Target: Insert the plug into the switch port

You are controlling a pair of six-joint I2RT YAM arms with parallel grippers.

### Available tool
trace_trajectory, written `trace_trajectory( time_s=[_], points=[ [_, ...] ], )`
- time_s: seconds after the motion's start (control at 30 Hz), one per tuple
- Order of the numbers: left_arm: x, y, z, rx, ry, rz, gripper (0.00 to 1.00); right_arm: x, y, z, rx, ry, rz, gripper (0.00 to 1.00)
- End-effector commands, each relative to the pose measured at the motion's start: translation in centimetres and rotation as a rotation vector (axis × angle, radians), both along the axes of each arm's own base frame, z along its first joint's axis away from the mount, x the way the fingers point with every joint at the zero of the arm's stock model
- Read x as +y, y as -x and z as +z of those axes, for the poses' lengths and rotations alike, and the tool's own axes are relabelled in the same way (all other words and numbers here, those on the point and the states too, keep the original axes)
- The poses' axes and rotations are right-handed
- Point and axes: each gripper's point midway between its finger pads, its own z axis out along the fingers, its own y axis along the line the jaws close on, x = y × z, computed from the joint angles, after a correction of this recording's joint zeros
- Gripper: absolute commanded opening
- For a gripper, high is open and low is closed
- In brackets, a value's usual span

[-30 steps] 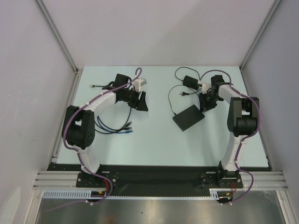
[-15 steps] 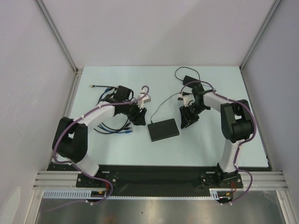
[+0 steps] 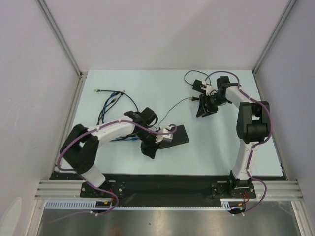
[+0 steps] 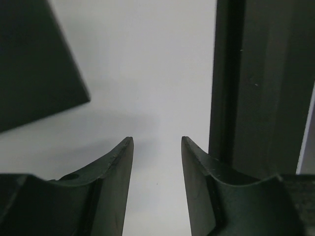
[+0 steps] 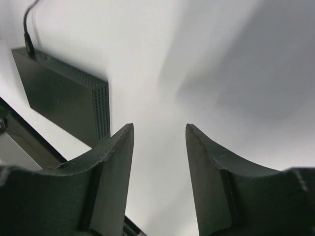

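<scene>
The switch is a flat black box lying near the table's front middle. My left wrist is over its left end. The left gripper points toward the near edge, just off the box, and is open with only bare table between its fingers. My right gripper is at the back right, open and holding nothing. A thin black cord runs from beside it down toward the switch. The small black plug lies just left of my right gripper. Where the cord meets the switch is hidden behind my left wrist.
A chunky black power adapter sits just behind the right gripper. Blue and black cables lie at the left. In the left wrist view a dark slab stands close on the right.
The switch slid left and toward the near edge, and my left arm swung down beside it. The right gripper drew back toward the adapter and opened wider. The left jaws narrowed somewhat.
</scene>
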Motion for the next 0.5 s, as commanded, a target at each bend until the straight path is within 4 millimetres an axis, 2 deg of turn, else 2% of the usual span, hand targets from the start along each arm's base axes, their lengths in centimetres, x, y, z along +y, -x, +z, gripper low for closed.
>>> trace_trajectory(
  time_s=[0.0, 0.1, 0.17, 0.2, 0.23, 0.27, 0.37, 0.47],
  points=[
    [-1.9, 1.9, 0.2, 0.097, 0.047, -0.157, 0.48, 2.0, -2.2, 0.6, -0.013, -0.075, -0.014, 0.52],
    [-3.3, 2.5, -0.6, 0.128, 0.054, -0.209, 0.48, 3.5, -3.3, 0.1, -0.014, -0.102, -0.009, 0.52],
    [-4.4, 2.4, -1.0, 0.131, 0.051, -0.183, 0.48, 4.6, -4.0, -0.1, -0.011, -0.133, -0.014, 0.52],
    [-5.7, 1.0, -1.3, 0.081, 0.085, -0.154, 0.48, 5.1, -4.2, -0.1, -0.010, -0.145, -0.010, 0.52],
    [-6.3, 0.5, -1.4, 0.090, 0.076, -0.089, 0.48, 5.3, -4.5, -0.2, -0.015, -0.155, -0.011, 0.52],
    [-7.3, -1.1, -1.7, 0.029, 0.093, -0.054, 0.49, 5.8, -4.7, -0.5, -0.007, -0.169, -0.004, 0.52],
    [-7.6, -3.5, -2.8, -0.023, 0.031, 0.066, 0.49, 6.6, -5.0, -1.2, -0.008, -0.186, 0.012, 0.52],
    [-7.7, -5.5, -3.9, -0.079, -0.015, 0.104, 0.48, 7.7, -4.7, -2.5, 0.002, -0.194, 0.044, 0.52]
  ],
)
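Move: The switch's middle is about 9 cm ahead of the left hand, 11 cm to its right and 5 cm below; the cord connector in its left end is roughly 12 cm ahead and 3 cm right, the blue cable ends 8 cm ahead and 9 cm left. From the right hand, the switch lies some 13 cm back and 13 cm left, 5 cm lower, with the power plug about 6 cm ahead and 3 cm left. Rightward and down, the left hand runs in along the switch's near edge, about 5 cm across and 4 cm lower, easing back a little before coming forward again. The right hand meanwhile sweeps some 6 cm left and less far forward on the switch's far side, sinking 3 cm and rolling slightly. Both keep their empty fingers half open. ##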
